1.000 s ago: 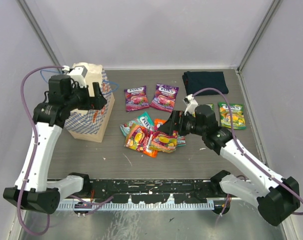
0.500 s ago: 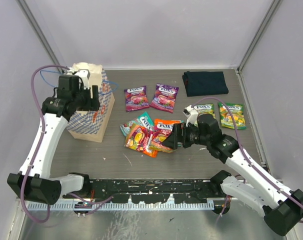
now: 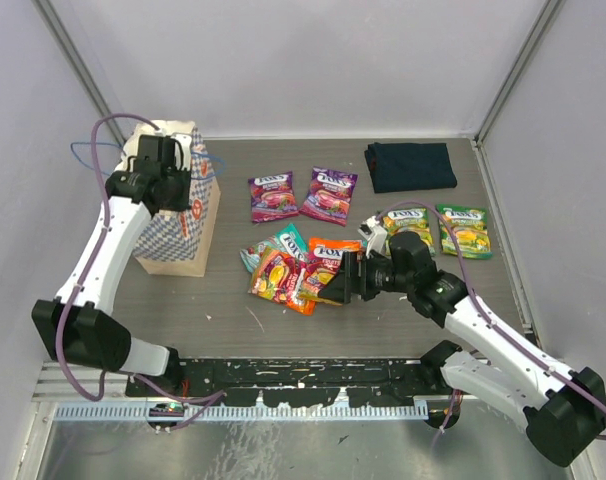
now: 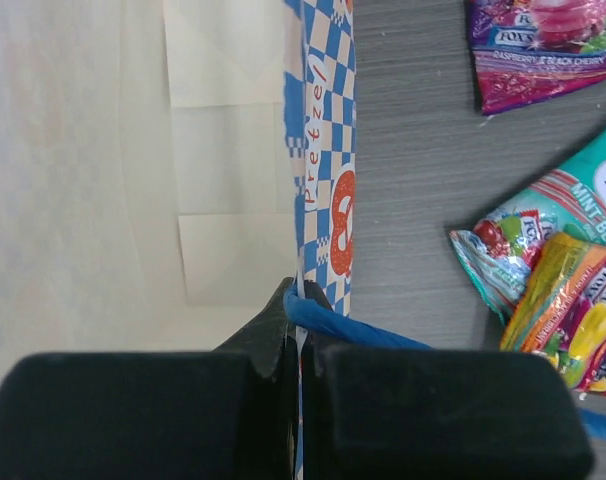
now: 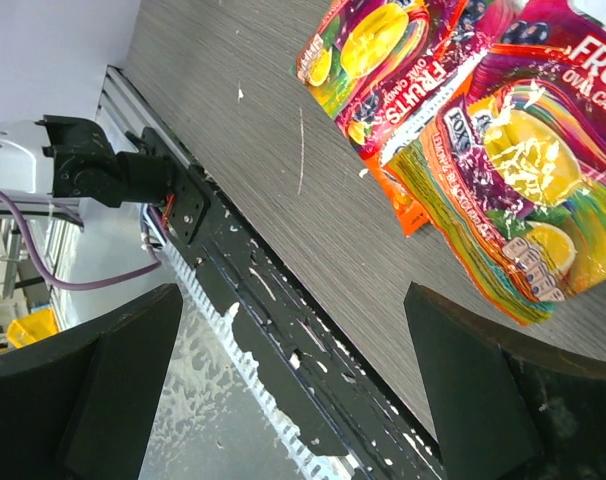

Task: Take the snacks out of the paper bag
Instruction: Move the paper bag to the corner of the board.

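The paper bag (image 3: 179, 232) stands at the left, cream with a blue-and-white checkered band (image 4: 323, 150). My left gripper (image 3: 177, 180) (image 4: 301, 302) is shut on its upper rim, where the blue cord handle (image 4: 358, 328) crosses the right finger. No snack shows inside the cream interior (image 4: 83, 160). Several snacks lie in a pile (image 3: 301, 270) (image 5: 503, 160) at mid-table. Two purple packets (image 3: 273, 196) (image 3: 329, 193) lie behind it and two green ones (image 3: 463, 230) (image 3: 407, 218) to the right. My right gripper (image 3: 339, 278) (image 5: 298, 390) hangs open just right of the pile, holding nothing.
A dark navy folded cloth (image 3: 410, 165) lies at the back right. Grey walls close in the table on three sides. The black mounting rail (image 3: 303, 375) (image 5: 283, 350) runs along the near edge below the right gripper.
My left gripper went from open to shut on the bag's rim after moving back over the bag. My right gripper moved nearer and down beside the pile, staying open.
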Robot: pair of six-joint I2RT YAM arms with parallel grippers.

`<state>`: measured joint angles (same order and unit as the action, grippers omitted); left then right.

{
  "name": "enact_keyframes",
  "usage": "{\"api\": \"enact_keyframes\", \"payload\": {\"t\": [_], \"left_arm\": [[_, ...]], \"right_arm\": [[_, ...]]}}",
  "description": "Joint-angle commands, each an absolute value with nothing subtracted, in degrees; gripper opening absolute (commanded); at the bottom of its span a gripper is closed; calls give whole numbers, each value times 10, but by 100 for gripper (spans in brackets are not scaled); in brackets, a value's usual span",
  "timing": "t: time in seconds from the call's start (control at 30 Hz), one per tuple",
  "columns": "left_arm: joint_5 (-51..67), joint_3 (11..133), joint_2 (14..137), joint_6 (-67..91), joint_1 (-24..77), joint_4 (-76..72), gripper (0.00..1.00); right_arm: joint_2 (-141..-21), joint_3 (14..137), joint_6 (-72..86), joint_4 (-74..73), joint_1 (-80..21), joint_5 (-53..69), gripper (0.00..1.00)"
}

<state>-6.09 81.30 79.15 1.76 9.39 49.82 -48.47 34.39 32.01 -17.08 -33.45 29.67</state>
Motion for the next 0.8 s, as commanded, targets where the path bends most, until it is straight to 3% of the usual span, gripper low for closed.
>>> {"api": "enact_keyframes", "payload": {"t": [0.0, 0.23, 0.77], "left_arm": [[-88, 880, 844, -52, 92, 514, 0], [-28, 894, 880, -101, 28, 476, 0], [-30, 1007, 989, -214, -42, 424, 0]], "right_arm": [[-504, 351, 348, -88, -338, 336, 100], [-529, 368, 329, -86, -353, 365, 100], [-532, 315, 300, -84, -357, 405, 100]]}}
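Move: The left hand is already shut on the rim of the paper bag's right wall, near its near end; the bag's middle lies some 7 cm left, 8 cm ahead and 12 cm below. The board's far-left corner is about 33 cm ahead, 24 cm left and 23 cm down. On the board, a teal snack pack is 18 cm right and about level, a purple one 18 cm right and 17 cm ahead. From the right hand the corner lies roughly 53 cm ahead, 58 cm left. Keeping its pinch on the rim of the bag's right wall, the left hand takes the paper bag towards the board's far-left corner, first about 3 cm almost straight forward, then diagonally forward and left, about 9 cm each way in all, nearly level, while the wrist rolls some 10 degrees, left side rising. The right hand, open and empty beside the orange snack packs, edges a couple of centimetres left and then back, turning slightly counter-clockwise. ##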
